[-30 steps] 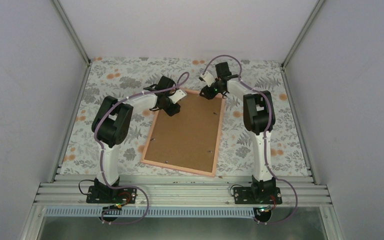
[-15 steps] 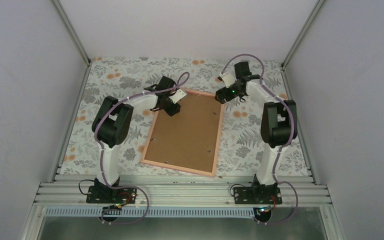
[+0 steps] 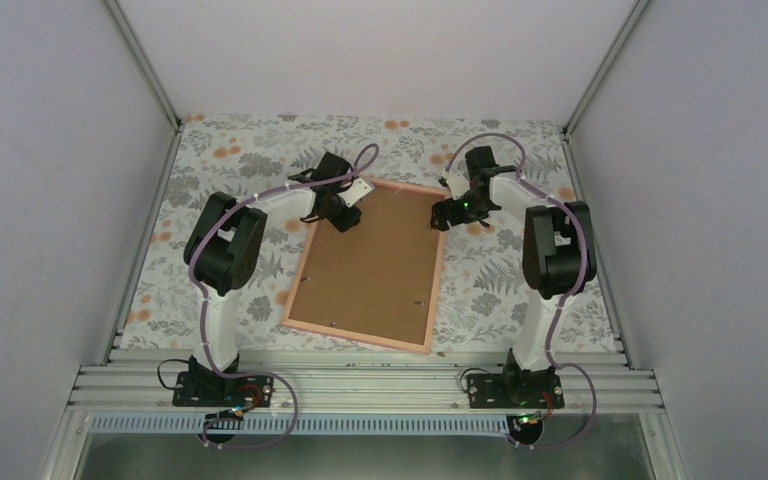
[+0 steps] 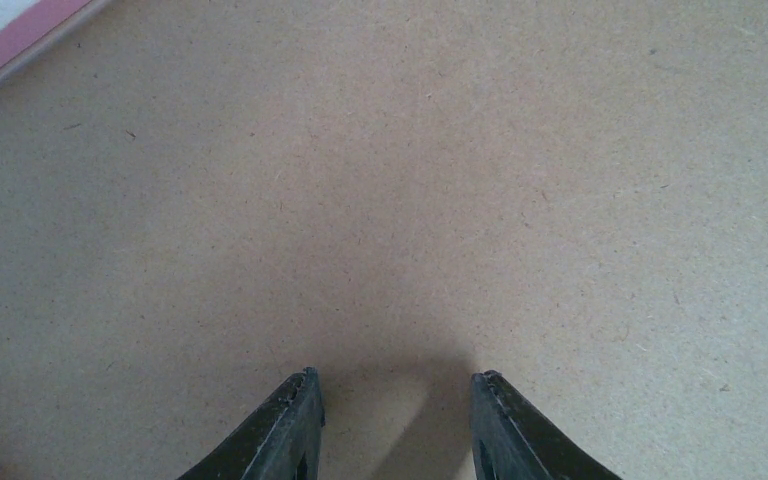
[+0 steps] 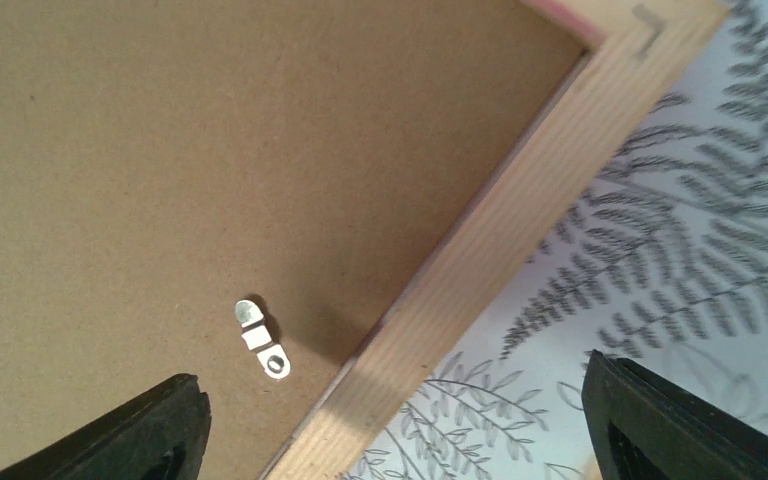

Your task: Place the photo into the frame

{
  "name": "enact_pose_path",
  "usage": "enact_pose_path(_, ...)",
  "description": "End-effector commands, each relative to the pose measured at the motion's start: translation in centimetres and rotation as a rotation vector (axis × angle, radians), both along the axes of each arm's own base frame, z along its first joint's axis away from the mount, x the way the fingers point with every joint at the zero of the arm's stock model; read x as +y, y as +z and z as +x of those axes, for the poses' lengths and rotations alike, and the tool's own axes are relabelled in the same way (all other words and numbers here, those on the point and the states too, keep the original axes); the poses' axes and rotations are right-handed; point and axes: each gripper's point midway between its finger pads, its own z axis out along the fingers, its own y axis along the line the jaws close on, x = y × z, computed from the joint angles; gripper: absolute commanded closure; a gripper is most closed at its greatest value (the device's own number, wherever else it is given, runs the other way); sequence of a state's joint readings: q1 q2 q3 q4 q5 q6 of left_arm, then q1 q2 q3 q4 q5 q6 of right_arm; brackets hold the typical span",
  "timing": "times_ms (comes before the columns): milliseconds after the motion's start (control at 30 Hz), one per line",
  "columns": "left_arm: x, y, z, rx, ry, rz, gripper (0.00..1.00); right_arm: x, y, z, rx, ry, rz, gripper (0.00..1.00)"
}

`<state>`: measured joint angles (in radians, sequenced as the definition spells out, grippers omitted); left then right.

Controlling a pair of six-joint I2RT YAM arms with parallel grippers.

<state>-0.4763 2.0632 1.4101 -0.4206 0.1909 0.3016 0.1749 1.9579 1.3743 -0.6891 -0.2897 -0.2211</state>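
The pink-edged wooden frame lies face down on the flowered table, filled by a brown backing board. The photo is hidden. My left gripper hovers close over the board near the frame's far left corner. Its jaws stand partly apart with only bare board between them. My right gripper is wide open over the frame's far right corner. Its jaws straddle the wooden rail, holding nothing. A small metal tab lies on the board beside the rail.
A flowered cloth covers the table around the frame. Grey walls close in the back and both sides. An aluminium rail carrying both arm bases runs along the near edge. More small tabs dot the board.
My right gripper has opened wide and moved from over the frame's far edge down onto its far right corner, its elbow swinging out right. The left arm has not moved.
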Motion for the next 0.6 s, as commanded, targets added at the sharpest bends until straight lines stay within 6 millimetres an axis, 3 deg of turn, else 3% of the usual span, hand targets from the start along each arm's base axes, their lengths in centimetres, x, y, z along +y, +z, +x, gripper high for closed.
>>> enact_pose_path(0,0.2,-1.0,-0.2,0.016,0.014,0.016,0.62,1.8,-1.4,-1.3,0.060,0.002,0.042,0.09)
enact_pose_path(200,0.1,-1.2,-0.2,0.020,0.016,0.012,0.62,3.2,-2.8,-1.5,0.071,0.019,0.026,0.09)
enact_pose_path(367,0.2,-1.2,-0.3,0.018,0.017,0.014,0.62,2.6,-4.1,-0.6,0.041,0.010,-0.053,0.22)
enact_pose_path(567,0.2,-1.2,-0.3,0.018,0.022,0.014,0.62,1.9,-4.9,0.0,0.031,-0.004,-0.095,0.46)
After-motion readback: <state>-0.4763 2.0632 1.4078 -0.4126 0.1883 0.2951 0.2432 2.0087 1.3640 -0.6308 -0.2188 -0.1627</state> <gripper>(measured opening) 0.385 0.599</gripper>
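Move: The metal tab near the frame's right bar lies some 3 cm to the right hand's left, about 1 cm back and 3 cm below. The bar's nearest stretch runs almost under this hand, about 1 cm to its left and 3 cm down, level fore and aft. The frame's far right corner is about 9 cm ahead and 1 cm right; the near right tab is roughly 19 cm back and 5 cm left. From the left hand, the first tab is some 16 cm right, level ahead. The right hand brings its inner fingertip against the metal tab on the backing board, while its outer finger comes down by the outer edge of the frame's right bar. It sinks about 2 cm and slides left about 2.5 cm with a slight draw back, then eases forward again and a touch right as the wide-open fingers close by about a third. ##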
